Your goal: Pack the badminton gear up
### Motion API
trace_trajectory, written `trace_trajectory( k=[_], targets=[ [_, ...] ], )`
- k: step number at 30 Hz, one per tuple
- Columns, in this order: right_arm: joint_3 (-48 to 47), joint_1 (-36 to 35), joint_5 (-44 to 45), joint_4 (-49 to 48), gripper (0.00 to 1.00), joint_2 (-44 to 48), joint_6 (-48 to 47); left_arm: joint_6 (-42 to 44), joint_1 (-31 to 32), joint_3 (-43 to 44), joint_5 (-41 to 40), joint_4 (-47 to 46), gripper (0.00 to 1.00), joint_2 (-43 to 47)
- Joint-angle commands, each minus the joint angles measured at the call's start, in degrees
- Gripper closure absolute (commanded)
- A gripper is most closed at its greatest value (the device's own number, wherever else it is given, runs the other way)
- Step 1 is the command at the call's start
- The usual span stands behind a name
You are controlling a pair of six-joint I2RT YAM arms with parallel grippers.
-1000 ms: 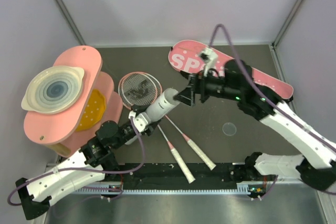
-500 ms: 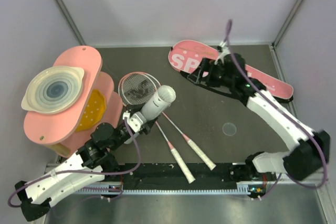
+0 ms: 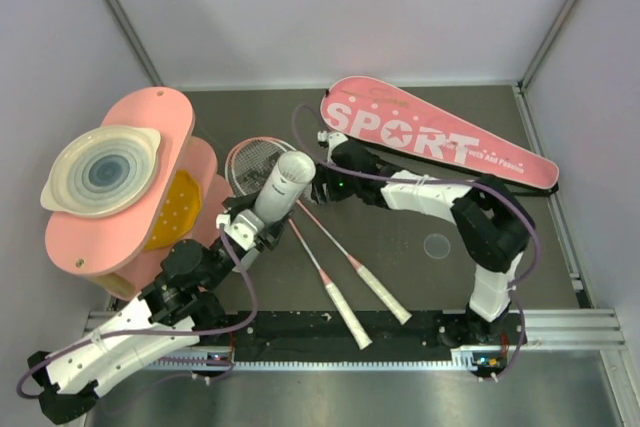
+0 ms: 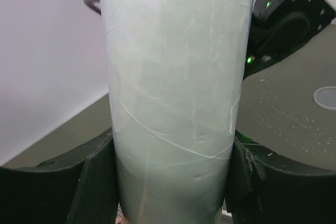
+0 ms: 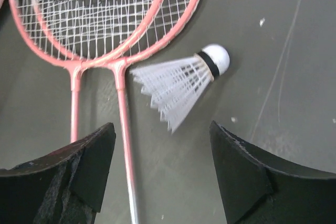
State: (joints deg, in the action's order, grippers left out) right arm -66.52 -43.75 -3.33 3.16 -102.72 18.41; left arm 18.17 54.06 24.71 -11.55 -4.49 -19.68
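My left gripper [image 3: 252,231] is shut on the lower part of the long white tube [image 3: 281,185], which tilts up over the racket heads; the tube [image 4: 176,87] fills the left wrist view between both fingers [image 4: 97,182]. Two pink-framed rackets [image 3: 262,162] lie crossed on the table, handles toward the near edge. My right gripper [image 5: 161,129] hangs open just above the table. A white feather shuttlecock [image 5: 181,85] lies a little ahead of its fingertips, beside the racket throats [image 5: 100,64]. The pink SPORT bag [image 3: 430,137] lies flat at the back right.
Pink rounded boards [image 3: 165,117] with a white ringed dish [image 3: 100,169] stand at the left. A small clear disc [image 3: 437,245] lies on the dark table right of the racket handles [image 3: 372,289]. The right arm [image 3: 420,192] stretches across the table's middle.
The right arm swung left off the bag and came down beside the tube's open end, over the shuttlecock. The left arm shifted the tube slightly left and more upright.
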Motion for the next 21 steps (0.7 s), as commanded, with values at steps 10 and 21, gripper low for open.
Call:
trace_trajectory(
  k=[10,21],
  targets=[
    [-12.49,-6.26,24.07,-3.95,0.49,-12.86,-9.01,0.64,0.17,0.52,-1.72,-5.44,0.9,1.14],
    [-7.58,-6.26,28.2,-3.25,1.0,-6.54,-6.38,0.63,0.17,0.52,-1.28,-5.44,0.9,0.78]
  ],
)
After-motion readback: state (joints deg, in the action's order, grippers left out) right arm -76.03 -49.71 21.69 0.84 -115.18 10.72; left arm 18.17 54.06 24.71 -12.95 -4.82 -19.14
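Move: The last shuttlecock lies about 6 cm ahead of the open right hand, 3 cm to its left and 5 cm below. The racket heads centre roughly 9 cm ahead and 14 cm left, the SPORT bag about 20 cm ahead and 25 cm right, both some 6 cm down. From the left hand, still gripping the tube, the shuttlecock is some 15 cm ahead, 10 cm right and 23 cm below. The right hand reaches about 5 cm forward while sinking 3 cm, wrist tilting, and pinches the shuttlecock's feather skirt. ##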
